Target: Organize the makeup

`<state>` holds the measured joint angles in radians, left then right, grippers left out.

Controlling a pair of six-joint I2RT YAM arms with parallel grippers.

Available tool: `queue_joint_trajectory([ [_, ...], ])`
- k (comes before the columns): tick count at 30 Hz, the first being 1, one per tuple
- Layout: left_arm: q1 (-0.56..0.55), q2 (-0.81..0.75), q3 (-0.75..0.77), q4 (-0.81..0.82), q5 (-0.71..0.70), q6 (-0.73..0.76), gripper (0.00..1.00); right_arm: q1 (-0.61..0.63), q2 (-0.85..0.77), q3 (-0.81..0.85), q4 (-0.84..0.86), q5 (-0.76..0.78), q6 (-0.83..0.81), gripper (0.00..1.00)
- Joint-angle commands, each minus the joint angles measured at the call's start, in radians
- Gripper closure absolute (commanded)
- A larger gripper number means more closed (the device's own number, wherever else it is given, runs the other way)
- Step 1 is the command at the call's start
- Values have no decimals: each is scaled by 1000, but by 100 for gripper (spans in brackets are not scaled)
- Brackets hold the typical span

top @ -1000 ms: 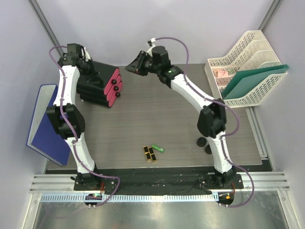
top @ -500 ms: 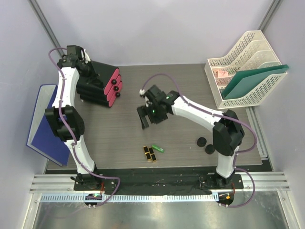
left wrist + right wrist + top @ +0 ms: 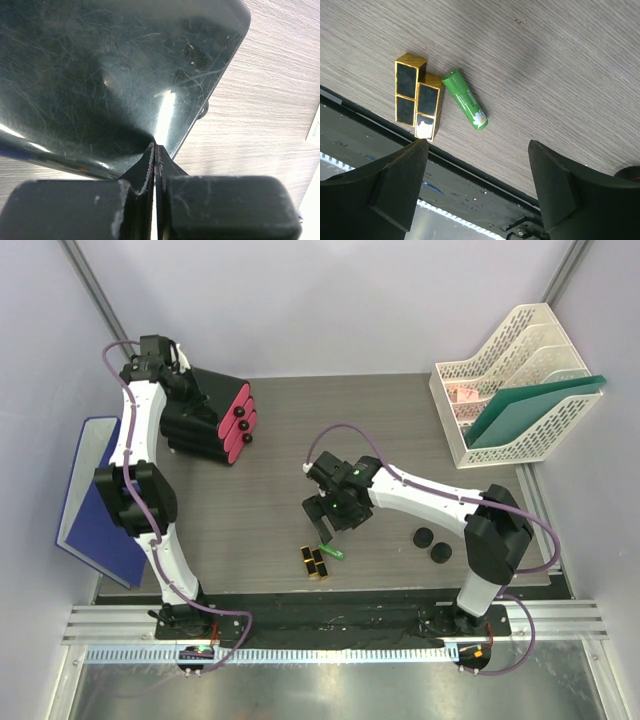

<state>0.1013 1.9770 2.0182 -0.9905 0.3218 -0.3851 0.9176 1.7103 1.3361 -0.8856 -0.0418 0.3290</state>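
Two black-and-gold lipsticks [image 3: 314, 562] [image 3: 406, 89] lie side by side near the table's front edge, with a green tube [image 3: 332, 552] [image 3: 465, 106] touching them on the right. My right gripper [image 3: 325, 532] [image 3: 477, 145] hovers open just above and beside the green tube, holding nothing. Two black round compacts [image 3: 432, 545] rest on the table to the right. At the back left, my left gripper [image 3: 185, 390] [image 3: 155, 148] is shut, its tips against the glossy wall of the black box [image 3: 200, 412] [image 3: 100, 75] with pink drawers [image 3: 237, 422].
A white file rack [image 3: 500, 360] holding a green folder [image 3: 530, 410] stands at the back right. A blue binder [image 3: 95, 500] leans off the table's left side. A black strip [image 3: 330, 612] runs along the near edge by the arm bases.
The right arm swung from beside the black box at the back down to the front. Its gripper opened and now hangs over the green tube. The left arm has not moved.
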Motion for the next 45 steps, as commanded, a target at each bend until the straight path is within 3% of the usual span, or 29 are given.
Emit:
queue_joint_trajectory([
  [1,3,-32,4,-36,19,2,100,12,-34,-6,28,20,38,14],
  [11,3,-63,8,-16,25,-5,100,20,0,34,63,3,47,14],
  [20,3,-72,25,-14,31,0,100,18,112,208,105,-15,53,14],
  [25,3,-66,48,-34,25,5,100,-28,253,414,138,-59,67,14],
  [29,3,-66,43,-43,25,6,100,-110,348,561,273,-205,194,19],
  [33,3,-64,40,-46,28,5,100,-187,419,591,465,-332,369,24],
  [36,3,-64,43,-45,23,8,100,-226,477,595,634,-411,509,36],
  [40,3,-61,48,-51,17,11,100,-240,574,641,834,-489,667,40],
  [45,5,-56,51,-57,13,12,100,-233,739,828,881,-553,788,41],
])
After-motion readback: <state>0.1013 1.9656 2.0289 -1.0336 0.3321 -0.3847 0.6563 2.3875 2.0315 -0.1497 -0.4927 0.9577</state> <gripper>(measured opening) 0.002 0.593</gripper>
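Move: The middle pink drawer's knob lies about 25 cm ahead of the right hand, 24 cm to its left and slightly higher. The top drawer's knob is some 3 cm farther out than that one and 1 cm farther left. The green tube lies about 6 cm back, straight in line and 8 cm below. From the left hand, the middle knob is some 5 cm back, 8 cm to the right and 9 cm below. The right hand sweeps some 25 cm forward and 19 cm left towards the drawer knobs, tilting, fingers partly closing. ##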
